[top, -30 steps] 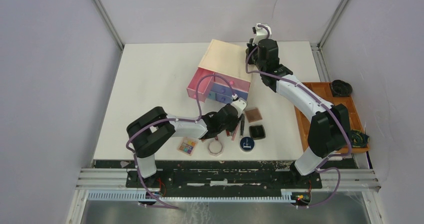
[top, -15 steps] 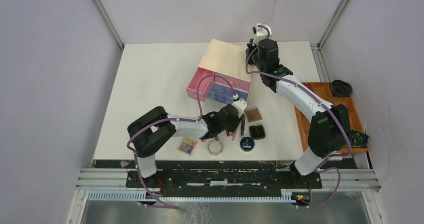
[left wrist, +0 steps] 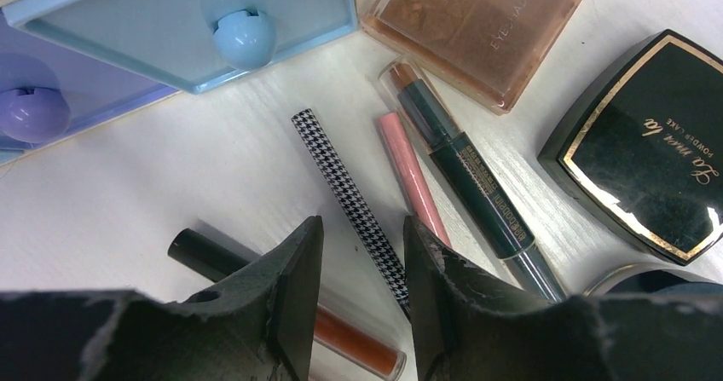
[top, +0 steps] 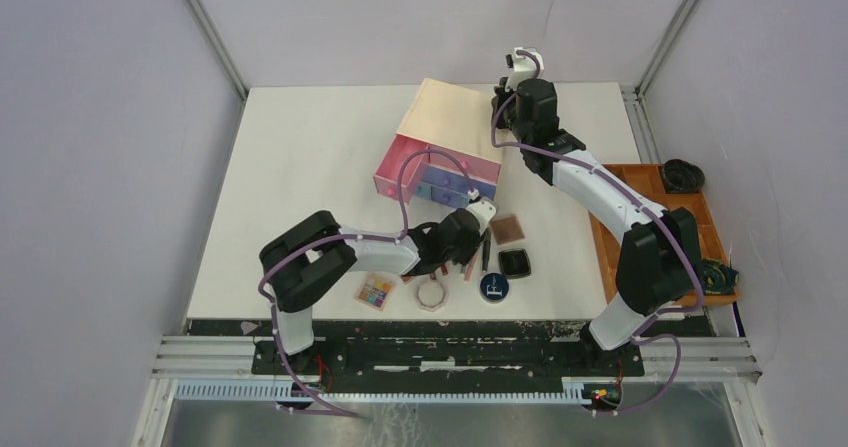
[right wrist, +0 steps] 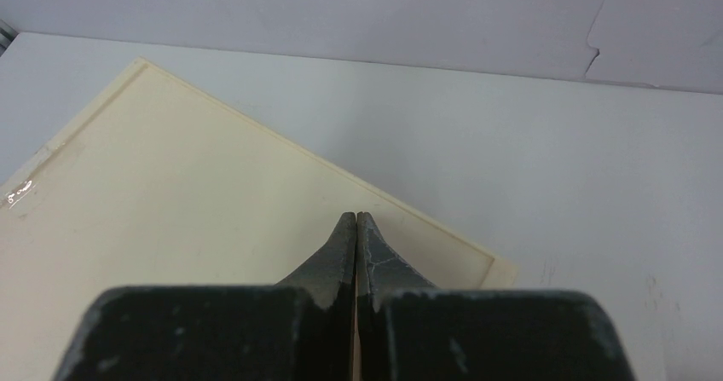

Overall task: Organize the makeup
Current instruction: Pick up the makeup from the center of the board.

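Observation:
My left gripper [left wrist: 362, 223] [top: 470, 242] hangs open low over the slim tubes in front of the drawer box. A houndstooth tube [left wrist: 345, 189] runs down into the gap by the right finger. An orange tube with a black cap [left wrist: 354, 343] lies under the left finger. Nothing is gripped. Beside them lie a pink tube [left wrist: 409, 172], a dark green tube [left wrist: 465, 176], a brown compact [left wrist: 477, 23] and a black compact [left wrist: 648, 142]. A colourful palette [top: 376, 290], an octagonal jar [top: 431, 293] and a round dark-blue compact [top: 493, 287] sit near the front edge. My right gripper [right wrist: 355, 216] [top: 499, 107] is shut over the box top.
The beige drawer box [top: 445, 122] stands mid-table with its pink drawer [top: 400, 167] pulled out. The blue drawer [left wrist: 170, 23] faces the tubes closely. An orange-brown tray [top: 700, 217] with dark coiled items sits at the right edge.
The left arm has crept slightly to the right over the tubes. The right arm has not moved.

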Tool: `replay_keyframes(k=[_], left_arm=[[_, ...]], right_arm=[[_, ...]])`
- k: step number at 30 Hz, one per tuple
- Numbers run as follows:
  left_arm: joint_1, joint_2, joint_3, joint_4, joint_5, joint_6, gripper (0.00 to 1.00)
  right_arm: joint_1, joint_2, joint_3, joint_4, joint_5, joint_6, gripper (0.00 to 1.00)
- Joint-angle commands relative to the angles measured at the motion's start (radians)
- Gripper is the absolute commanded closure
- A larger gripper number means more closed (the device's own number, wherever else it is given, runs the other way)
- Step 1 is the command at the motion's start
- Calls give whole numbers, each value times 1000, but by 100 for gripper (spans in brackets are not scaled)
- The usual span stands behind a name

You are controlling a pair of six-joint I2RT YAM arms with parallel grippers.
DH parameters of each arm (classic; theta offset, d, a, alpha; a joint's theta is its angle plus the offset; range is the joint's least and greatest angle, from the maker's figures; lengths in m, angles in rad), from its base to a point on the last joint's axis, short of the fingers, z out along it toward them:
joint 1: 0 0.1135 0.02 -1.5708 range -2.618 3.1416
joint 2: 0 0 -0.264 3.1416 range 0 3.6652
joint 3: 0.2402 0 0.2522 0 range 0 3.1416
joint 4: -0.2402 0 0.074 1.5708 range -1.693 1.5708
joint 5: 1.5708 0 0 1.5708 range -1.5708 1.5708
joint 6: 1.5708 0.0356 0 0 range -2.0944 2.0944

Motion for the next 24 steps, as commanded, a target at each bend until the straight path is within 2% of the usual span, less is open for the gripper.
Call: replay_keyframes(k=[1,3,5,11,17,24], left_arm=[[-7,35,42,-31,-10,-39,54],[-6,43,48,-38,-7,-39,55],[-7,50,47,-41,-3,-40,61],[-6,51,46,-48,-4,-42,96],[-6,4,52,-74,-28,-13,97],[-11,-117,99,-196,-37,20,97]], right_arm=[[-13,64,-78,-307,14,-4,99],[-13,63,-81,-307,14,-4,100],[-15,61,-81,-307,14,-4,100],[-15,59,-85,-307,15,-3,99],[-17,62,-85,-304,10,-1,99],[-18,63,-86,-304,10,-1,100]])
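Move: The houndstooth pen lies between the left hand's open fingertips, its middle practically at the hand point and about 1 cm below. The pink pencil lies 1 cm back and 2 cm right of the hand, the green stick pen level and 4 cm right, and the black-capped tube level and 3 cm left; the brown palette is 5 cm ahead and 8 cm right. From the right hand the houndstooth pen is some 22 cm back, 9 cm left and 24 cm down. The houndstooth pen is pinched between the left hand's pads as the half-open fingers shut almost fully on it, the hand easing barely 1 cm to the right, low over the table. Keeping that grip, the hand then eases back about 1 cm to the left, just starting to rise. ##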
